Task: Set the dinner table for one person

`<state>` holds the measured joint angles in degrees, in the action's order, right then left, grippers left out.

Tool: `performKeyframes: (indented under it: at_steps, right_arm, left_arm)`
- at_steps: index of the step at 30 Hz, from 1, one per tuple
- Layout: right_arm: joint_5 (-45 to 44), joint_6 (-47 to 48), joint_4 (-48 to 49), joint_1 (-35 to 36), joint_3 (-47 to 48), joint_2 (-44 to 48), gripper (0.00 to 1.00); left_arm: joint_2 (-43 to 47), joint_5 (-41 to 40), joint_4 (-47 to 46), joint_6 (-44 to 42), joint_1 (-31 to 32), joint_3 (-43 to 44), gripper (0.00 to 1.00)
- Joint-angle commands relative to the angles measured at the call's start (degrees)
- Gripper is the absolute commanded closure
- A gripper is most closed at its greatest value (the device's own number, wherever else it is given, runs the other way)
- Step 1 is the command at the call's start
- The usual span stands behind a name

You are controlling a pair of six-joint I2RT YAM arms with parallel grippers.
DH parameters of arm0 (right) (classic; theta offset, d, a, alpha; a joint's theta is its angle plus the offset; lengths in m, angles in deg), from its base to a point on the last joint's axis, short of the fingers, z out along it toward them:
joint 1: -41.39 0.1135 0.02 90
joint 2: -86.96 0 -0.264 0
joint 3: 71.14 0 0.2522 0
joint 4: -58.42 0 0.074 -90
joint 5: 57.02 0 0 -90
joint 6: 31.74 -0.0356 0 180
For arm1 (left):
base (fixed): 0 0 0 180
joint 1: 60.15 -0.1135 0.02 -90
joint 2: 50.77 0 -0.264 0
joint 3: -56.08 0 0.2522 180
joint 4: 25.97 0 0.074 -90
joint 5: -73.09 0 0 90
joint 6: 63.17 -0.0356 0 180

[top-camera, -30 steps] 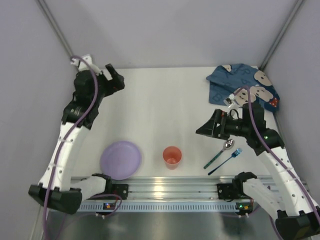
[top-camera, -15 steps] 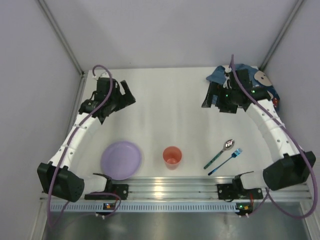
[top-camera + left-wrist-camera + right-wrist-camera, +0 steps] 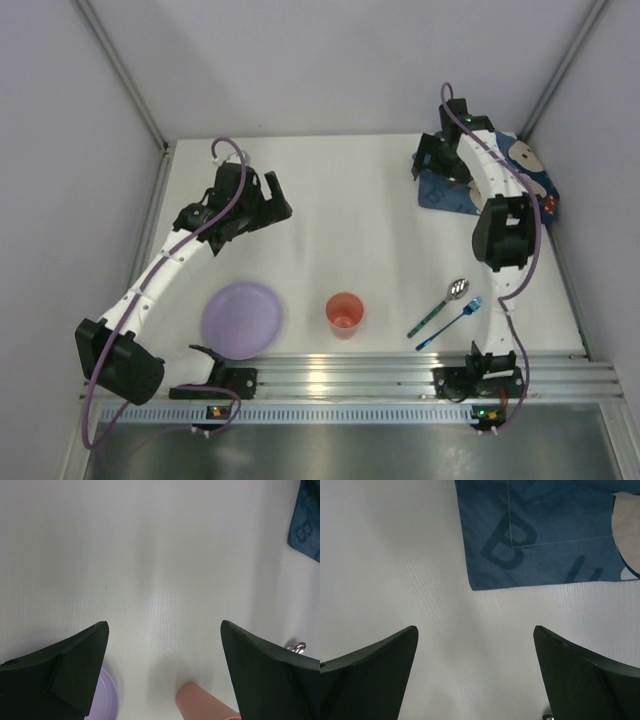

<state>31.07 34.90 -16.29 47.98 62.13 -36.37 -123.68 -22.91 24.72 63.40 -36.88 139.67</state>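
On the white dinner table (image 3: 340, 220) a purple plate (image 3: 241, 320), an orange cup (image 3: 344, 314), a spoon (image 3: 441, 304) and a blue fork (image 3: 450, 323) lie along the near edge. My left gripper (image 3: 275, 200) hangs open over bare tabletop left of centre. In its wrist view the gripper (image 3: 164, 625) has nothing between its fingers, and the cup (image 3: 205, 705) and plate (image 3: 107, 700) show low in frame. My right gripper (image 3: 428, 160) is open at the back right, by the left edge of the blue placemat (image 3: 445, 195). Its wrist view shows the gripper (image 3: 475, 629) empty, just short of the placemat (image 3: 545, 530).
A ribbed aluminium rail (image 3: 340, 375) runs along the table's near edge, with both arm bases on it. Grey walls enclose the table at the back and sides. The right arm's links cover much of the placemat from above.
My right gripper swung from near the spoon to the back right, beside the placemat's left edge. The left gripper moved right toward the table's middle. Both stayed open.
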Motion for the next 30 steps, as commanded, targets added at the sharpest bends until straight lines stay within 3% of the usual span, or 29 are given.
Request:
performKeyframes:
  at_steps: [1,4,13,14,22,23,25,26,30]
  right_arm:
    - [-3.4,0.4,-2.1,0.5,8.5,-6.3,0.01]
    - [-4.4,0.0,-1.2,0.4,12.2,-11.0,0.02]
    - [-6.4,-0.7,0.7,1.7,9.5,-17.6,0.23]
    - [-6.4,-0.6,0.7,1.8,9.3,-18.0,0.30]
    - [-6.5,0.6,0.9,2.8,8.8,-21.2,0.63]
    - [-6.3,0.8,0.9,2.9,8.6,-21.3,0.75]
    - [-6.0,1.0,0.9,3.0,8.5,-21.9,0.87]
    - [-5.6,1.0,0.9,3.1,8.2,-21.9,1.00]
    - [-2.8,0.2,0.7,3.7,6.9,-18.6,1.00]
  left_arm:
    - [1.9,-0.7,-0.9,0.6,0.4,-0.2,0.02]
    - [2.4,-1.5,0.9,-0.2,0.4,-0.1,0.02]
    - [3.7,-4.6,2.5,-0.6,0.4,-1.5,0.02]
    - [3.8,-4.6,2.3,-0.5,0.4,-1.8,0.02]
    - [2.5,-5.7,1.7,-1.0,0.3,-2.2,0.01]
    - [2.5,-5.8,1.8,-1.1,0.3,-2.3,0.01]
    - [2.7,-5.8,1.6,-1.2,0.3,-2.8,0.01]
    - [2.8,-5.9,1.5,-1.2,0.3,-3.2,0.01]
    - [2.9,-5.7,1.2,-1.4,0.3,-3.8,0.01]
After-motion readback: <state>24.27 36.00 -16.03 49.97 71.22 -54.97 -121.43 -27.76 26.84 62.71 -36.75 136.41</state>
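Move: The napkin's near-left corner is the target: about 3 cm ahead of the right hand, level with it sideways and some 12 cm below its open fingers. The napkin's middle lies roughly 9 cm ahead and 18 cm to the right. Back towards the base, the spoon is about 31 cm behind, straight in line, the fork about 34 cm behind and 2 cm right. From the left hand that corner is some 18 cm ahead, 44 cm right, 21 cm below. The right fingers pinch the near-left corner of the napkin: the hand drops about 11 cm onto it, edging some 3 cm forward early on and tipping about 10 degrees. The fingers begin closing on the way down and shut from nearly wide open on the cloth while the hand stays low. The left hand, empty and open, eases a couple of centimetres left and down. ##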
